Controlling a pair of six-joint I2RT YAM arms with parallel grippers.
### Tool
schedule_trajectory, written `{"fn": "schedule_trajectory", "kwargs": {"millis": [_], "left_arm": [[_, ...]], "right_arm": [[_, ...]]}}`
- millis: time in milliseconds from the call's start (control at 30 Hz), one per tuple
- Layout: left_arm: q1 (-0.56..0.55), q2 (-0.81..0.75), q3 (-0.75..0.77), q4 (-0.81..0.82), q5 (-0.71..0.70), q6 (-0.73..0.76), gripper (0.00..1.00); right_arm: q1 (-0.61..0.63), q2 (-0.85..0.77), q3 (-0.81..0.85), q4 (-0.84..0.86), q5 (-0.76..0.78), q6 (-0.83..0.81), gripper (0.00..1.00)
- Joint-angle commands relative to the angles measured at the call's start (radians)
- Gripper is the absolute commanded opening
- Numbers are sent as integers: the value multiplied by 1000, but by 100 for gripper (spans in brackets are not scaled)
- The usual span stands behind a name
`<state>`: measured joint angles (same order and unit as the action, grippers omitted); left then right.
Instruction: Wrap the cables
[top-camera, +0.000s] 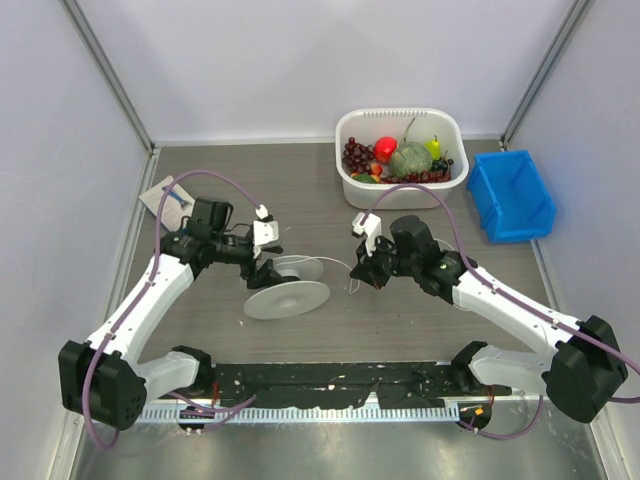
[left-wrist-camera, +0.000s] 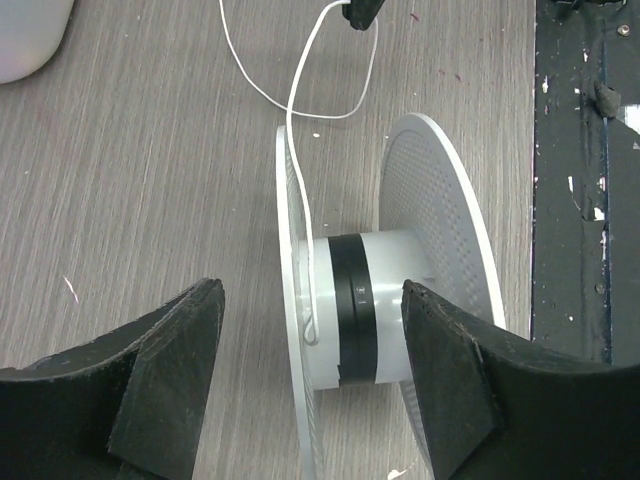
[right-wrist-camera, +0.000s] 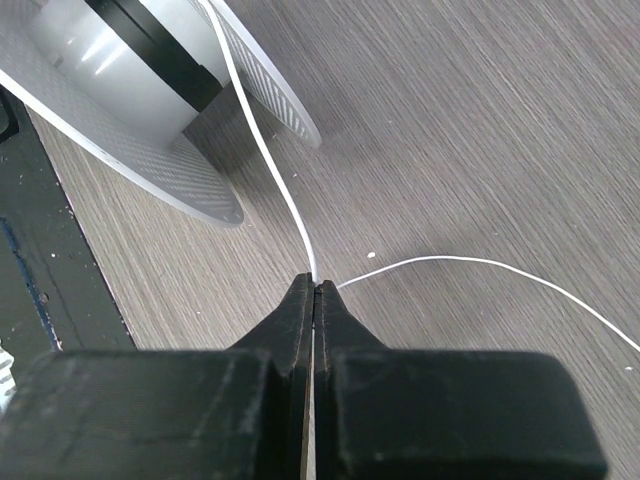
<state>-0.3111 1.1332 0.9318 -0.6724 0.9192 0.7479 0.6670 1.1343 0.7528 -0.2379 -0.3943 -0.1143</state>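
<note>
The thin white cable (left-wrist-camera: 292, 120) runs from the hub of the translucent white spool (left-wrist-camera: 440, 200) out across the table and loops back. The spool lies on its side mid-table (top-camera: 290, 298), with a black band round its hub. My left gripper (left-wrist-camera: 310, 300) is open, one finger on either side of the hub without touching it; it also shows in the top view (top-camera: 268, 268). My right gripper (right-wrist-camera: 315, 285) is shut on the cable (right-wrist-camera: 265, 150) just right of the spool (right-wrist-camera: 130, 90). A loose length trails off to the right. In the top view the right gripper (top-camera: 358, 270) is well above the table.
A white tub (top-camera: 352, 185) of toy fruit stands at the back, with a blue bin (top-camera: 510, 195) to its right. A white card (top-camera: 163, 195) lies at the back left. A black strip (top-camera: 340, 380) runs along the near edge.
</note>
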Motion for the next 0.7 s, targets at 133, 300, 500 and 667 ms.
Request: {"fn": "schedule_trajectory", "kwargs": {"millis": [133, 300, 500, 667], "left_arm": [[4, 16, 44, 4, -11, 31, 54], [6, 26, 39, 14, -43, 30, 46], [6, 31, 32, 13, -66, 53, 36], [4, 25, 30, 16, -82, 57, 4]], "right_arm": [[29, -4, 6, 74, 6, 27, 1], [45, 7, 5, 95, 9, 47, 1], [57, 10, 3, 109, 14, 57, 1], [63, 10, 2, 109, 11, 62, 1]]}}
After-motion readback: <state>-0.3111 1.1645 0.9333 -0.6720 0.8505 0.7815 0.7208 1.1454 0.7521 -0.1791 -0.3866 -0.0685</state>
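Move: The spool stands on its rims with its far flange between the left hand's open fingers; that flange's middle lies about 1 cm ahead, 5 cm right and 8 cm below. The near flange is some 9 cm behind the far one. The cable runs from the hub to the right hand's shut fingers, roughly 19 cm right of the left hand, level with it and 4 cm lower. From the right hand the far flange is about 15 cm left, 1 cm ahead and 4 cm lower. The spool's far flange gets pinched: the left hand eases down about 1.5 cm and forward about 1 cm while its fingers close from wide open to nearly shut across the rim, one on each face. The right hand keeps its pinch on the cable and drifts about 2 cm to the left, rising slightly. ##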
